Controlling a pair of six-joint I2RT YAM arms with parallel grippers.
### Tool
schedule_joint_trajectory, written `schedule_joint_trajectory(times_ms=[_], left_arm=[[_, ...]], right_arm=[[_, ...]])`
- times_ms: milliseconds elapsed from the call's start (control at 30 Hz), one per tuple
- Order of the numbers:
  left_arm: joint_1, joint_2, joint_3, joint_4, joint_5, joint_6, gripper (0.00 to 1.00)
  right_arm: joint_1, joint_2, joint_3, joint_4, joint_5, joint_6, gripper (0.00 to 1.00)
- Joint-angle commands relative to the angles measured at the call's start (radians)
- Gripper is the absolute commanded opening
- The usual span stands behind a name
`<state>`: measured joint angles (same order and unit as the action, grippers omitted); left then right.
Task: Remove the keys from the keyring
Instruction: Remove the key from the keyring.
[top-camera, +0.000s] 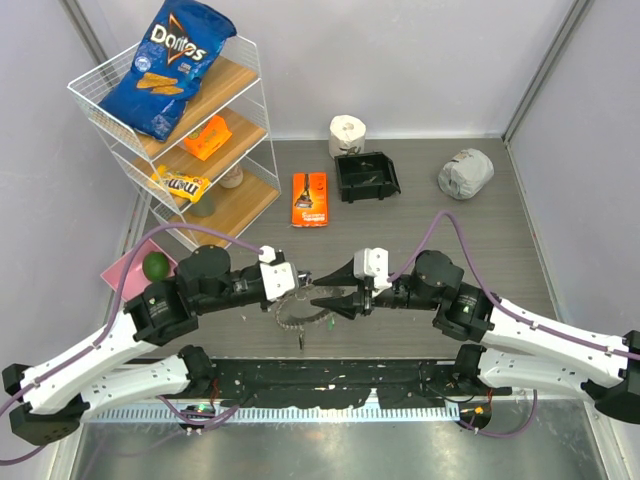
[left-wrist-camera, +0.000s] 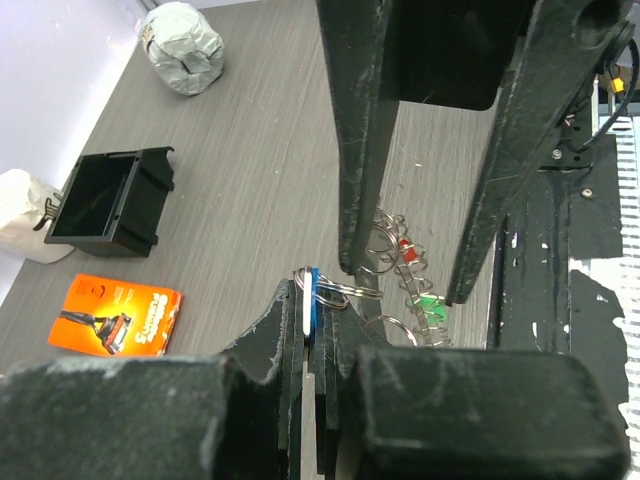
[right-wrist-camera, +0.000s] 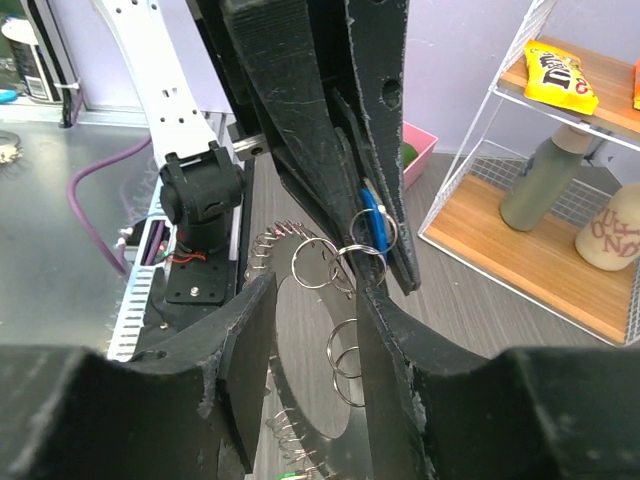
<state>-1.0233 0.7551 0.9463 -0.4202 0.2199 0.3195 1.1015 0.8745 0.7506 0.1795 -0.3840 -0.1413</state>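
The keyring (top-camera: 300, 318) hangs in the air between the two arms, a thin silver loop fringed with small metal pieces (right-wrist-camera: 282, 245). In the left wrist view, red (left-wrist-camera: 404, 245) and green (left-wrist-camera: 430, 305) key heads show on it. My left gripper (left-wrist-camera: 308, 310) is shut on a blue-headed key (left-wrist-camera: 311, 295), which is linked to small split rings (right-wrist-camera: 325, 265). The same blue key (right-wrist-camera: 372, 222) shows pinched in the right wrist view. My right gripper (right-wrist-camera: 315, 300) faces it, open, its fingers (right-wrist-camera: 245, 370) on either side of the split rings and just above the keyring.
A black bin (top-camera: 367, 177), an orange razor pack (top-camera: 310, 198), a paper roll (top-camera: 347, 135) and a grey wrapped bundle (top-camera: 465, 173) sit further back. A wire shelf (top-camera: 180, 120) with snacks stands at the back left. A green ball (top-camera: 155, 265) lies by it.
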Motion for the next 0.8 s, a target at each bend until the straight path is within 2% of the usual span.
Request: schedule_joint_trajectory(times_ms=[0,367,467,667,767], left_arm=[[-0.017,-0.008,0.043,0.054,-0.008,-0.017,0.0],[-0.046,-0.008,0.052,0.047,-0.019,-0.031,0.0],[-0.049,-0.01,0.057,0.043,-0.022,-0.031,0.0],[-0.054,-0.023,0.063,0.026,-0.039,-0.028,0.0],[-0.054,-0.03,0.065,0.024,-0.042,-0.028,0.0]], right_arm=[[0.012,0.001,0.05,0.032,0.039,-0.052,0.43],[0.029,0.032,0.062,0.04,0.062,-0.06,0.4],[0.032,0.029,0.062,0.028,0.065,-0.063,0.31],[0.034,-0.022,0.03,0.012,0.076,-0.057,0.24],[0.034,-0.046,0.018,0.0,0.086,-0.057,0.16]])
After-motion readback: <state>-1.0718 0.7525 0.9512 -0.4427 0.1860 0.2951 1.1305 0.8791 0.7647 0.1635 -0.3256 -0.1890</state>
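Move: The split ring by the blue tag is about 3 cm left of the right hand, roughly 1 cm farther out and nearly level with it. The blue tag is some 4 cm to the right hand's left and 2 cm farther out, already pinched by the left hand. The big coiled keyring hangs about 7 cm below the right hand, 3 cm back and 4 cm to its left. From the left hand, the split ring lies about 2 cm to the right, level and straight across. The right hand, fingers pointing left with one tip either side of the split rings, eases forward and left by barely half a centimetre each way, then closes its fingers to about half their starting gap around the rings just off the left fingertips, drifting slightly back to the right at the last. The left hand keeps its pinch on the blue tag and draws back about 1 cm, bringing the rings in between those closing tips; neither wrist turns noticeably. ##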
